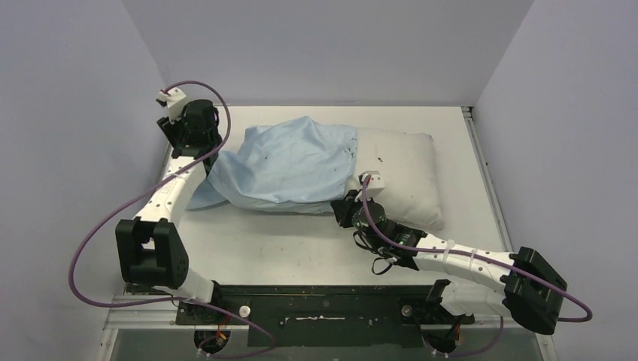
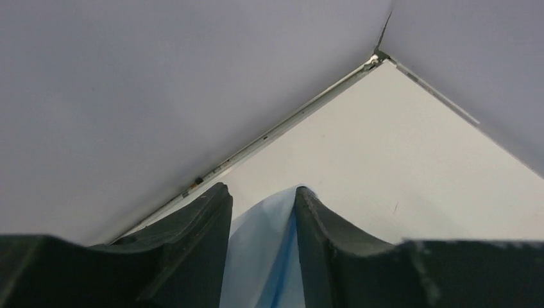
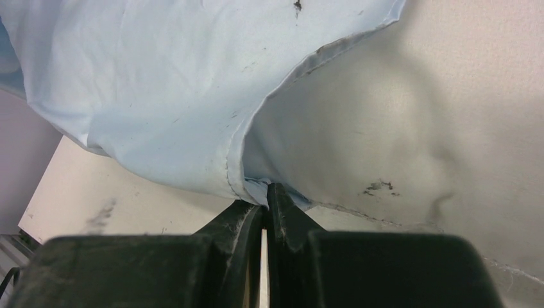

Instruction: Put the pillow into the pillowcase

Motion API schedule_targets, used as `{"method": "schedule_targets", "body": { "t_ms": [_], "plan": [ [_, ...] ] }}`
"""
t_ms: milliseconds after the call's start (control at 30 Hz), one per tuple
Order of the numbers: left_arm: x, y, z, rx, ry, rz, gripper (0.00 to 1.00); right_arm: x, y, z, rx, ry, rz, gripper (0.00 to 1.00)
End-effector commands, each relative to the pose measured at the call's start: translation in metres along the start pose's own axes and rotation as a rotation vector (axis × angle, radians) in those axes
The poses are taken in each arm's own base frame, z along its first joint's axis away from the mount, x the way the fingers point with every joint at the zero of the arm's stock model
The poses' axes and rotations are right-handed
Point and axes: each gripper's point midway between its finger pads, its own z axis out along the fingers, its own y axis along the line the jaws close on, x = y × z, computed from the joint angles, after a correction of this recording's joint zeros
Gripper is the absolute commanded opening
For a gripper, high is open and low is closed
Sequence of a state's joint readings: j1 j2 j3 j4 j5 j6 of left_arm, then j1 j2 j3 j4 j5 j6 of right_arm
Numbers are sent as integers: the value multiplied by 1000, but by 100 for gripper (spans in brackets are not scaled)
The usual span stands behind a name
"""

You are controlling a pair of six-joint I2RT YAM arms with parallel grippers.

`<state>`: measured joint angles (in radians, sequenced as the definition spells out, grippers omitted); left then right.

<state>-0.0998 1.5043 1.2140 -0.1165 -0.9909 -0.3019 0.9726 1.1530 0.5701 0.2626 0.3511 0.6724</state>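
The plump white pillow (image 1: 399,169) lies across the middle of the table. Its left part is covered by the wrinkly light blue pillowcase (image 1: 293,162). My right gripper (image 1: 346,204) is at the near edge and is shut on the pillowcase's hem. In the right wrist view the right gripper (image 3: 266,192) pinches blue cloth where the pillowcase (image 3: 160,96) meets the pillow (image 3: 398,128). My left gripper (image 1: 211,139) is at the pillowcase's far left end. In the left wrist view a fold of pillowcase (image 2: 256,256) shows through the gap of the left gripper (image 2: 262,189), whose jaws stand a little apart.
Pale walls (image 1: 75,113) enclose the white table (image 1: 286,241) on the left, back and right. A metal rail (image 2: 282,128) runs along the table's right edge. Purple cables (image 1: 90,248) loop off both arms. The arm bases sit at the near edge.
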Motion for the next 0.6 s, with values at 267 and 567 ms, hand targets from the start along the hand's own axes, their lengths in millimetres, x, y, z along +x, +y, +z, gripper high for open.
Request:
{"method": "schedule_targets", "body": {
  "t_ms": [267,567],
  "plan": [
    [-57,-54,-82,583,42,-157,48,-24,29,0,-123,-24,-14,2],
    [-14,-110,-213,1010,148,48,53,-46,17,-5,-108,27,-58,44]
  ]
}}
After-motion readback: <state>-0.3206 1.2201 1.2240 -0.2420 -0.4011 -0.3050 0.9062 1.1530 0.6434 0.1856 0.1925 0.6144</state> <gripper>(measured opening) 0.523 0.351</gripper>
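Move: The pillowcase, with the pillow partly inside, has its middle about 35 cm to my left hand's right, 8 cm back and 17 cm below. Its far-left shoulder is nearer, some 21 cm right, 2 cm ahead and 18 cm down. My right hand pinches the near rim of the mouth right at its fingertips. From that hand the bare pillow end lies about 18 cm right, 7 cm ahead and 8 cm lower. I open my left hand, already parting, further and come free of the pillowcase's closed end, edge forward and up a little, then sweep about 17 cm right and 7 cm up towards the covered pillow, swinging the wrist some 45 degrees clockwise. My right hand almost holds its place at the near rim, then parts its fingers late, rising about 1.5 cm. ##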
